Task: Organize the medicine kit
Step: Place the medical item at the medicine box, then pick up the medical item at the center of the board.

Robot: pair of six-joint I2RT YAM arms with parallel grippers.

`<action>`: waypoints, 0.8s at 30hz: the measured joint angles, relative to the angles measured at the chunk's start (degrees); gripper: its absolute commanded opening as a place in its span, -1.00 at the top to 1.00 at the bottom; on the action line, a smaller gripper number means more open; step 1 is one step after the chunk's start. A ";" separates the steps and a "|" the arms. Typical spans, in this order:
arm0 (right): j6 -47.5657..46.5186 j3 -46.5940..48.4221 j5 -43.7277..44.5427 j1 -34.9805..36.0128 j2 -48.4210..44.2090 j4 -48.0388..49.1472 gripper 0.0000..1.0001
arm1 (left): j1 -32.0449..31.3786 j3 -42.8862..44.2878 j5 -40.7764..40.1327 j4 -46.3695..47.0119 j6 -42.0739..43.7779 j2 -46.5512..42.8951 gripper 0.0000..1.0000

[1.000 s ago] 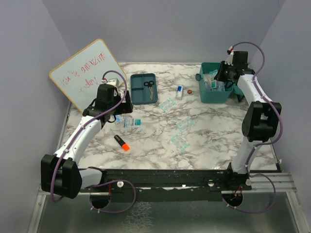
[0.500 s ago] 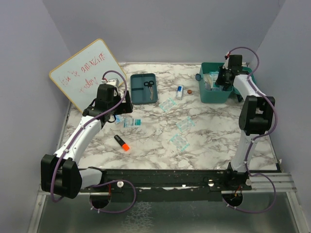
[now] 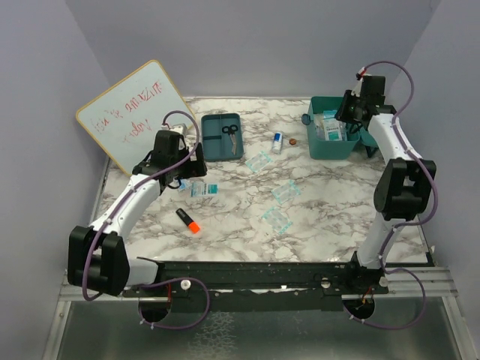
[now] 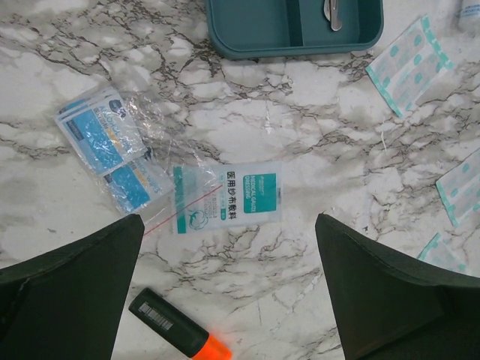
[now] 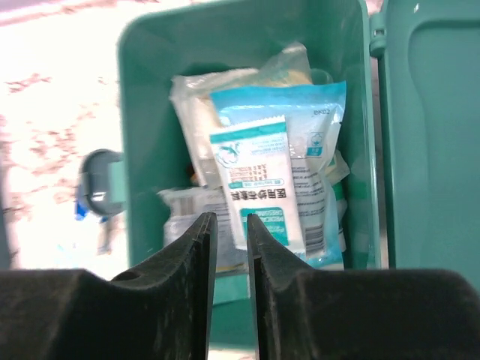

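The medicine kit [image 3: 334, 148] stands open at the back right, a teal box with several white and blue packets [image 5: 259, 187] lying inside. My right gripper [image 3: 349, 111] hovers just above the kit [image 5: 142, 112]. In the right wrist view its jaws [image 5: 232, 219] stand a narrow gap apart with nothing between them. My left gripper [image 3: 184, 180] hangs wide open over the table's left side. Below it [image 4: 229, 225] lie a white gauze packet [image 4: 229, 196] and a clear bag of blue packets [image 4: 112, 146]; it touches neither.
An orange highlighter [image 3: 187, 220] lies near the left arm. A flat teal tray [image 3: 217, 142] holds scissors [image 3: 231, 130]. Plaster strips [image 3: 286, 192] and a small bottle [image 3: 277, 141] lie mid-table. A whiteboard [image 3: 135, 112] leans at the back left. The kit's lid [image 5: 435, 135] hangs open at its right.
My right gripper dipped toward the kit, then lifted back up, and its jaws have parted a little. The left arm shifted slightly, its gripper still wide open.
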 measured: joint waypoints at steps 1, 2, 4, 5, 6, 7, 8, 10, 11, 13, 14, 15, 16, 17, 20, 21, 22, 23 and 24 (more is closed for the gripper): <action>0.35 -0.33 -0.66 0.00 -1.57 0.00 0.30 | 0.00 0.00 0.44 0.00 0.00 0.76 -0.91; 0.83 -0.81 -1.38 0.00 -3.34 0.11 0.25 | 0.00 0.00 0.85 0.00 0.02 1.84 -0.89; 1.86 -2.45 -3.19 0.00 -7.04 0.68 0.15 | 0.00 0.00 1.75 0.00 0.02 3.76 -0.84; 2.47 -3.67 -4.17 0.00 -8.94 0.98 0.10 | 0.00 0.00 2.19 0.00 0.02 4.94 -0.82; 3.06 -5.01 -5.18 0.00 -10.78 1.18 0.05 | 0.00 0.00 2.78 -0.04 0.00 6.08 -0.80; 3.67 -6.51 -6.23 0.04 -12.52 1.60 0.01 | 0.00 0.00 3.34 -0.09 0.00 7.13 -0.77; 4.24 -7.91 -7.21 0.15 -13.99 1.99 -0.01 | 0.00 0.00 3.89 -0.09 0.00 8.04 -0.74; 5.55 -11.28 -9.46 0.57 -16.87 2.69 -0.05 | 0.00 0.00 5.68 -0.13 0.00 9.84 -0.65; 6.10 -12.98 -10.51 0.76 -18.10 3.13 -0.06 | 0.00 0.00 6.54 -0.17 0.00 10.45 -0.60; 7.26 -16.13 -12.57 1.16 -20.20 3.87 -0.07 | -0.02 0.02 8.33 -0.17 -0.02 11.61 -0.50; 7.80 -17.68 -13.49 1.44 -21.22 3.98 -0.07 | -0.09 0.04 9.35 -0.20 -0.02 12.22 -0.47; 8.33 -19.21 -14.38 1.75 -22.16 4.35 -0.07 | -0.13 0.07 10.03 -0.22 -0.02 12.35 -0.45; 8.87 -20.65 -15.10 2.12 -23.15 4.74 -0.07 | -0.17 0.13 10.62 -0.22 -0.07 13.11 -0.45; 9.22 -21.88 -15.80 2.54 -23.98 4.92 -0.08 | -0.33 0.31 11.08 -0.42 -0.04 13.51 -0.44; 10.05 -24.98 -17.07 4.26 -26.38 5.62 -0.08 | -0.92 1.90 12.37 -0.50 -0.09 15.21 -0.43; 10.36 -25.73 -17.42 4.96 -26.97 5.77 -0.08 | -1.14 2.62 12.72 -0.48 -0.09 15.96 -0.43; 10.45 -26.32 -17.66 5.60 -27.50 6.03 -0.08 | -1.29 3.17 12.98 -0.39 -0.09 16.52 -0.43; 10.56 -26.80 -17.84 6.16 -27.89 6.25 -0.08 | -1.36 3.74 13.16 -0.39 -0.09 17.05 -0.43; 10.60 -27.28 -18.03 6.73 -28.33 6.54 -0.08 | -1.55 4.13 13.29 -0.37 -0.13 17.57 -0.43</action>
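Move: The gauze dressing pack lies flat almost straight under the open left hand, about 13 cm down and 2 cm back; the blue-white pouches sit some 11 cm left and 2 cm ahead, the marker 6 cm left and 14 cm back, at the same depth. From the right hand this pack is roughly 55 cm left, 23 cm back and 14 cm lower; the medicine box is right below it, and the white tube some 25 cm left and 5 cm back. Towards the gauze dressing pack on the table the left hand sinks about 7 cm and shifts right towards and past its right end, fingers tipping down and partly closing, still clear of it. The empty right hand rises out of the medicine box, then sweeps back and left towards the table's middle, some 17 cm across, rolling its left side up, turning counter-clockwise and opening to about half. ##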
